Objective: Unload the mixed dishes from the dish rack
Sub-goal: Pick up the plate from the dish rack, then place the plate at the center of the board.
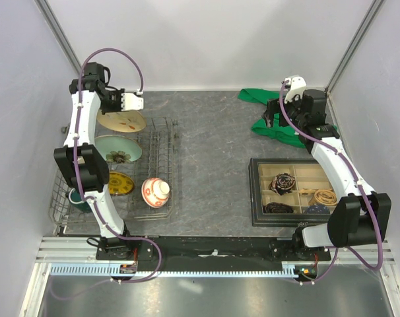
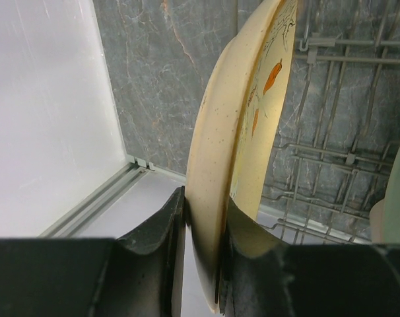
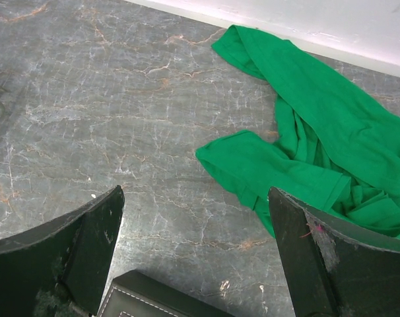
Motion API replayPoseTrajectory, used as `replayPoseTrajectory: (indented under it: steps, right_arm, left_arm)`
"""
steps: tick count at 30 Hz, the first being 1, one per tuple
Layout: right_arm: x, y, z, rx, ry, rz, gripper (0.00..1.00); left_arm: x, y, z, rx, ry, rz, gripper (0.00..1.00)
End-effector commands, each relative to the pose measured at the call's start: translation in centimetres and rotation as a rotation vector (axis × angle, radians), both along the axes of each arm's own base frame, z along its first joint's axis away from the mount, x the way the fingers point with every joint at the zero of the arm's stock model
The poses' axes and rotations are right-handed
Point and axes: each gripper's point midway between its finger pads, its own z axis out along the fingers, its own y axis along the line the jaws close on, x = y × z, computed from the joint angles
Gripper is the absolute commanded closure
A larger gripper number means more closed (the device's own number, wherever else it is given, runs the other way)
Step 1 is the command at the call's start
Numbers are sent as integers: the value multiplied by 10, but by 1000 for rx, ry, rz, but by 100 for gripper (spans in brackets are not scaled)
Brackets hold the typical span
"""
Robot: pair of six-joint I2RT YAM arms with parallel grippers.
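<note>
The dish rack [image 1: 162, 142] is a grey wire rack on the left of the table. My left gripper [image 1: 125, 101] is shut on the rim of a cream plate with orange marks [image 1: 123, 121] at the rack's far end. In the left wrist view the fingers [image 2: 154, 238] pinch that plate [image 2: 239, 119] edge-on, beside the rack's wires [image 2: 345, 158]. Nearer in the rack are a pale green plate with a dark flower [image 1: 119, 149], a yellow-gold plate [image 1: 119, 183], a red-and-white bowl [image 1: 156, 191] and a dark green mug [image 1: 78, 198]. My right gripper [image 1: 272, 117] hangs open and empty over the table [image 3: 197, 198].
A green cloth [image 1: 259, 97] lies crumpled at the back right, just beyond the right gripper [image 3: 319, 152]. A black compartmented tray [image 1: 255, 191] holding small items sits at the right front; its corner [image 3: 160, 300] shows under the right fingers. White walls enclose the table.
</note>
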Motion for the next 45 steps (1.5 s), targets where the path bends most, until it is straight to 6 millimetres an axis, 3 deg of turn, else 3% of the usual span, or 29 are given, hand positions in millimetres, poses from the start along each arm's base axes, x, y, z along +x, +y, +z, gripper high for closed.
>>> replayPoseTrajectory:
  steps: [1, 13, 22, 28, 33, 35, 37, 40, 45]
  right_arm:
    - [6, 4, 24, 19, -57, 23, 2]
    - [3, 5, 30, 35, -65, 30, 2]
    - [2, 3, 33, 46, -66, 28, 2]
    - [-1, 8, 35, 77, -62, 53, 2]
    - [-15, 24, 47, 132, -104, 150, 2]
    - [-24, 38, 53, 165, -105, 236, 2]
    - [-35, 54, 58, 226, -89, 328, 2]
    - [-45, 66, 65, 266, -89, 402, 2]
    - [-67, 87, 77, 301, -102, 548, 4]
  left_arm:
    - [14, -19, 97, -86, -290, 6, 98]
    - [-15, -32, 128, -149, -369, 52, 98]
    - [-44, -64, 182, -358, -451, 67, 99]
    - [-58, -95, 220, -646, -467, 179, 99]
    - [-75, -120, 217, -846, -335, 256, 98]
    - [-90, -149, 214, -938, -236, 220, 98]
    - [-100, -162, 209, -994, -161, 202, 98]
    - [-120, -188, 195, -1065, -25, 142, 99]
    - [-132, -213, 169, -1081, 34, 119, 98]
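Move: The left hand already grips the rim of the cream plate, whose middle is roughly 4 cm to its right, 2 cm back and 6 cm lower. It is bound for the bare table right of the rack, some 38 cm right, 14 cm back and 20 cm below; the green plate stands about 12 cm back, 6 cm right and 10 cm down. From the right hand that bare table is about 26 cm left, 8 cm back and 22 cm down. Upwards and somewhat back first, lifting the still-pinched cream plate about 15 cm, the left hand then sweeps some 18 cm to the right and farther back, dipping slightly at the end, while the wrist rolls over 50 degrees so the fingers swing from down to rightward. Late on, the open, empty right hand shifts left, back and up towards the plate, turning counter-clockwise. ##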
